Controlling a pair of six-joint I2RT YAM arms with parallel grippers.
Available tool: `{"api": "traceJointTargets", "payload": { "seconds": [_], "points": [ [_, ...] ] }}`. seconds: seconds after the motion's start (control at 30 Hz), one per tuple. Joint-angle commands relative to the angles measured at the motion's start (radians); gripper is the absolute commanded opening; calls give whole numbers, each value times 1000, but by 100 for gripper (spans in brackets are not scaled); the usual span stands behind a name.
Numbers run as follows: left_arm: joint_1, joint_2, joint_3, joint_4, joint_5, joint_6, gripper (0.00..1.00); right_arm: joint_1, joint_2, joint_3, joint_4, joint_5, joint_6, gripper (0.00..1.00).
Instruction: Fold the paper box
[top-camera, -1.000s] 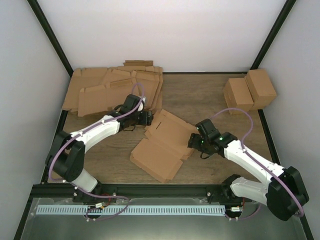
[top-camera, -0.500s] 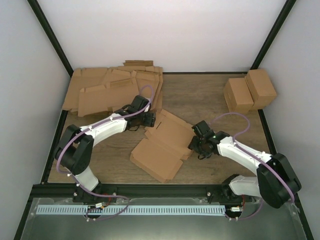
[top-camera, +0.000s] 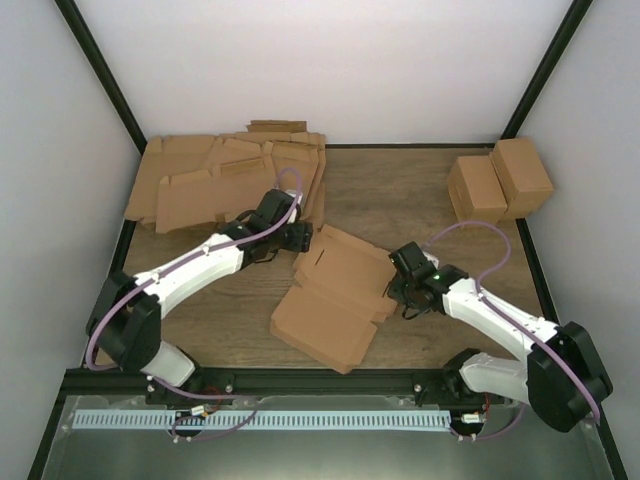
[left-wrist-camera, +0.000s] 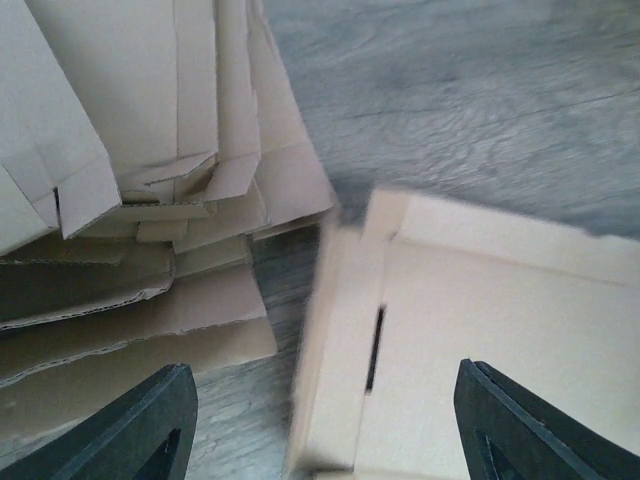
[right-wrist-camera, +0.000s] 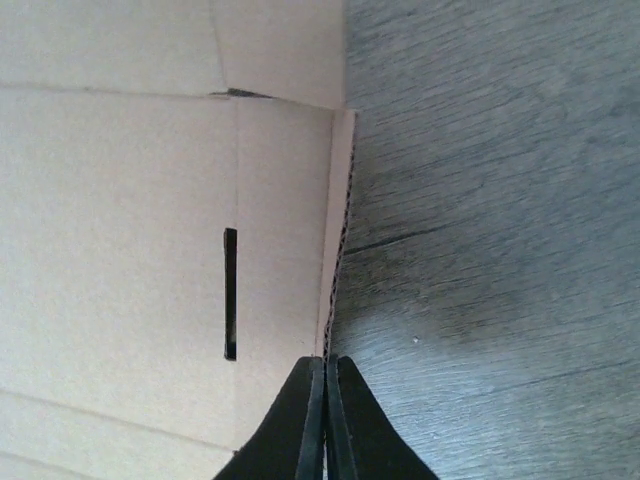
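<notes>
The paper box (top-camera: 335, 300) lies mostly flat in the middle of the table, a brown die-cut piece with flaps and slots. My right gripper (top-camera: 402, 290) is at its right edge. In the right wrist view the gripper (right-wrist-camera: 326, 362) is shut on the corrugated edge of a side flap of the box (right-wrist-camera: 130, 250). My left gripper (top-camera: 297, 238) hovers over the box's far left corner. In the left wrist view its jaws (left-wrist-camera: 322, 378) stand open, wide apart, above a slotted flap of the box (left-wrist-camera: 480, 320), holding nothing.
A spread pile of flat cardboard sheets (top-camera: 230, 180) covers the back left and reaches close to the left gripper (left-wrist-camera: 130, 200). Two folded brown cartons (top-camera: 500, 185) stand at the back right. Black frame posts rise at both back corners.
The right gripper has shut on the box's right flap edge. The box has shifted slightly to the right. The left gripper has risen a little, over the box's corner.
</notes>
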Motion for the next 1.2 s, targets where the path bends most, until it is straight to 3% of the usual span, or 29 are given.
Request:
{"api": "traceJointTargets", "payload": {
  "seconds": [0.0, 0.27, 0.4, 0.47, 0.6, 0.73, 0.93, 1.03, 1.17],
  "points": [
    [-19, -83, 30, -31, -14, -7, 73, -8, -47, 45, -4, 31, -111, 1],
    [-28, -127, 171, -209, 4, 55, 77, -7, -260, 4, 253, -340, -467, 1],
    [-30, -182, 185, -205, 135, 150, 83, -7, -312, 12, 313, -466, -554, 1],
    [-32, -213, 151, -165, 223, 223, 88, -7, -291, 38, 311, -497, -593, 1],
    [-32, -266, 62, -75, 227, 358, 93, -7, -237, 89, 265, -493, -619, 1],
    [-32, -257, 27, -99, 299, 579, 94, -7, -234, 101, 261, -509, -636, 1],
    [-20, -226, 12, -187, 132, 730, 90, -7, -219, 127, 238, -548, -665, 1],
    [25, -216, 21, -210, 189, 771, 91, -7, -213, 132, 239, -566, -676, 1],
    [179, -187, 56, -252, 408, 814, 95, -6, -193, 155, 222, -588, -696, 1]
  ]
}}
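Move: The right hand already pinches the right edge of the paper box's far panel, whose middle is about 9 cm to its left, 5 cm ahead and 1 cm below; the near panel lies some 13 cm left and 7 cm back. The open left hand hovers roughly 10 cm above that far panel's left flap, which is about 2 cm back; the cardboard stack is some 12 cm ahead and 14 cm left of this hand. Right hand lifts its pinched edge about 13 cm, swinging left, counter-clockwise; left hand rises back, then sinks. ##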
